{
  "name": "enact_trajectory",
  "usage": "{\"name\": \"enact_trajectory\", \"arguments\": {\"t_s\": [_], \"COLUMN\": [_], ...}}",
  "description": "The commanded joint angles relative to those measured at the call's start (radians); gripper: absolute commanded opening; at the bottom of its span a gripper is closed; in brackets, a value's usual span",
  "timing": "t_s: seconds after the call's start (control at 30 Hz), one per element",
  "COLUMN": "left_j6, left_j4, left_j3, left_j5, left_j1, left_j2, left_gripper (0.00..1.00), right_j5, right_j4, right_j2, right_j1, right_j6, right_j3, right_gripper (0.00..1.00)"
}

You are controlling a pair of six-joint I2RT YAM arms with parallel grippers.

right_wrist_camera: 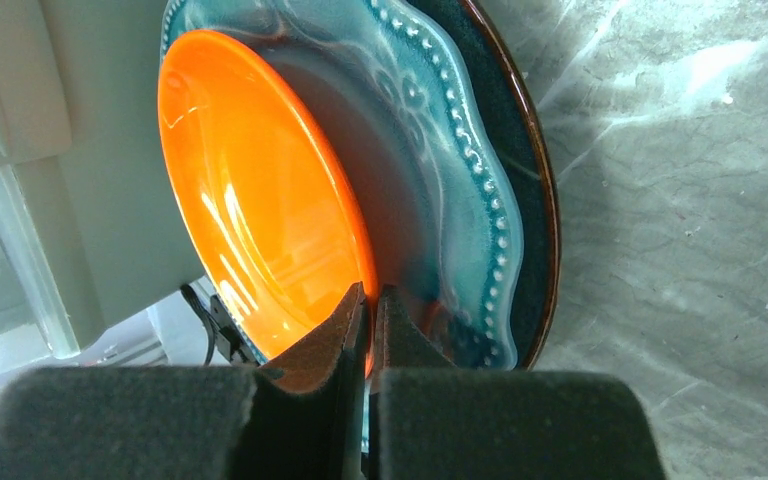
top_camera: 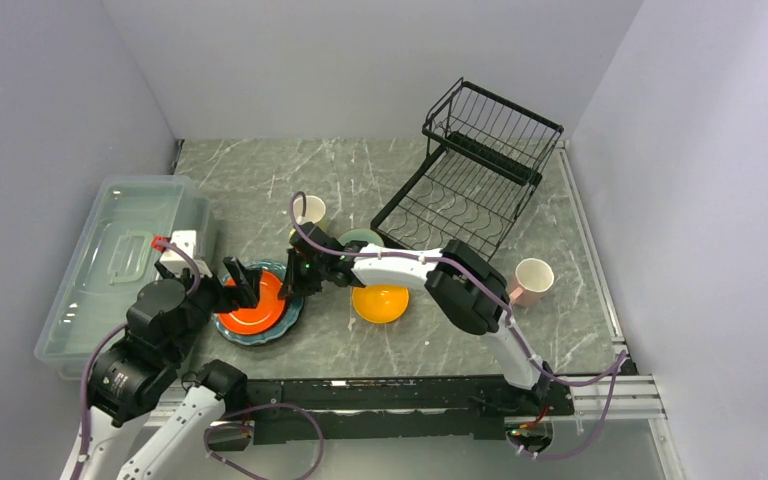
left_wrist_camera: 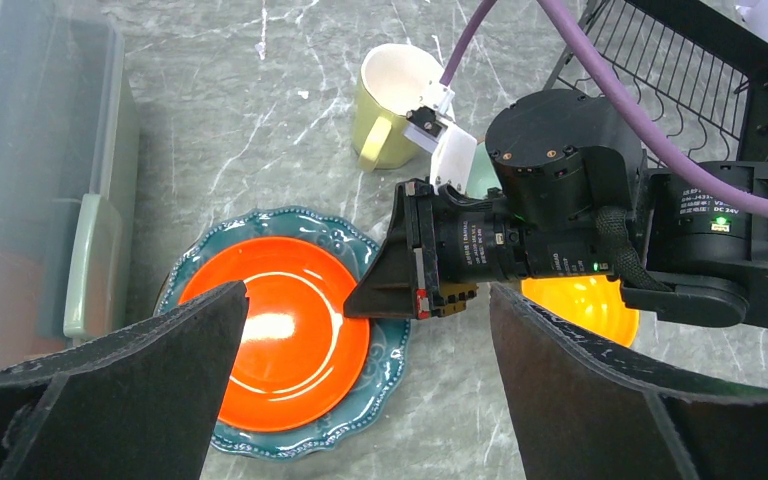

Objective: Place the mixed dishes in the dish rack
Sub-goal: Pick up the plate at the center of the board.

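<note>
A small orange-red plate (top_camera: 252, 305) lies on a teal plate (top_camera: 260, 338) at the table's left. My right gripper (top_camera: 293, 278) reaches in from the right and is shut on the orange-red plate's (right_wrist_camera: 250, 200) near rim, one pad above and one below, just over the teal plate (right_wrist_camera: 460, 180). My left gripper (top_camera: 243, 285) hovers open over the same plates, its fingers (left_wrist_camera: 160, 380) wide apart and empty. An orange-yellow bowl (top_camera: 380, 302), a pale green bowl (top_camera: 360, 238), a pale yellow mug (top_camera: 310, 211) and a pink mug (top_camera: 532, 281) stand on the table. The black wire dish rack (top_camera: 470, 170) holds nothing.
A clear lidded plastic bin (top_camera: 120, 260) sits along the left wall, close behind the left arm. The right arm's forearm passes over the orange-yellow bowl (left_wrist_camera: 585, 310). Grey walls close in the table on three sides.
</note>
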State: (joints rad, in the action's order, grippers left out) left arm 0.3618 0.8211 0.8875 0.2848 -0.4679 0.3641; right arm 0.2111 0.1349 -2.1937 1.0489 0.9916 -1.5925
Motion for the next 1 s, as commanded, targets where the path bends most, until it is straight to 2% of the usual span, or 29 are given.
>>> {"name": "enact_trajectory", "arguments": {"t_s": [0.0, 0.27, 0.5, 0.77, 0.97], "left_j6": [0.007, 0.005, -0.009, -0.066, -0.114], "left_j4": [-0.028, -0.031, -0.050, -0.125, -0.190], "left_j3": [0.025, 0.024, 0.018, 0.001, 0.025], "left_j5": [-0.006, -0.013, -0.060, -0.252, -0.461], "left_j1": [0.007, 0.008, 0.006, 0.006, 0.006], "left_j2": [-0.016, -0.020, -0.020, 0.022, 0.126], "left_gripper": [0.98, 0.99, 0.99, 0.99, 1.00], "right_j5": [-0.034, -0.097, -0.201, -0.327, -0.383], "right_j4": [0.008, 0.059, 0.211, 0.414, 0.551], "right_j2": [0.081, 0.206, 0.322, 0.489, 0.626], "right_j1": [0.003, 0.003, -0.003, -0.026, -0.060], "right_j6": [-0.016, -0.068, -0.155, -0.258, -0.311], "right_j3": [-0.040, -0.009, -0.011, 0.013, 0.038], "right_gripper": [0.00, 0.00, 0.00, 0.00, 0.00]}}
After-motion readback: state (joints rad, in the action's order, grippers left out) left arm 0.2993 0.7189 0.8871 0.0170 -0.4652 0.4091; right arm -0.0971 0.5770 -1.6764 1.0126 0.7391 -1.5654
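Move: The right hand already pinches the right rim of the orange plate, whose middle lies about 7 cm to its left and 3 cm back. The dish rack's middle is some 40 cm right, 24 cm ahead and 5 cm up. The green bowl sits 16 cm right and 9 cm ahead, the yellow bowl 20 cm right and 1 cm back, both about level. From the left hand, the rack is roughly 46 cm right, 29 cm ahead and 16 cm down. Right hand lifts the pinched plate about 16 cm, veering 12 right towards the rack; left swings right too. ##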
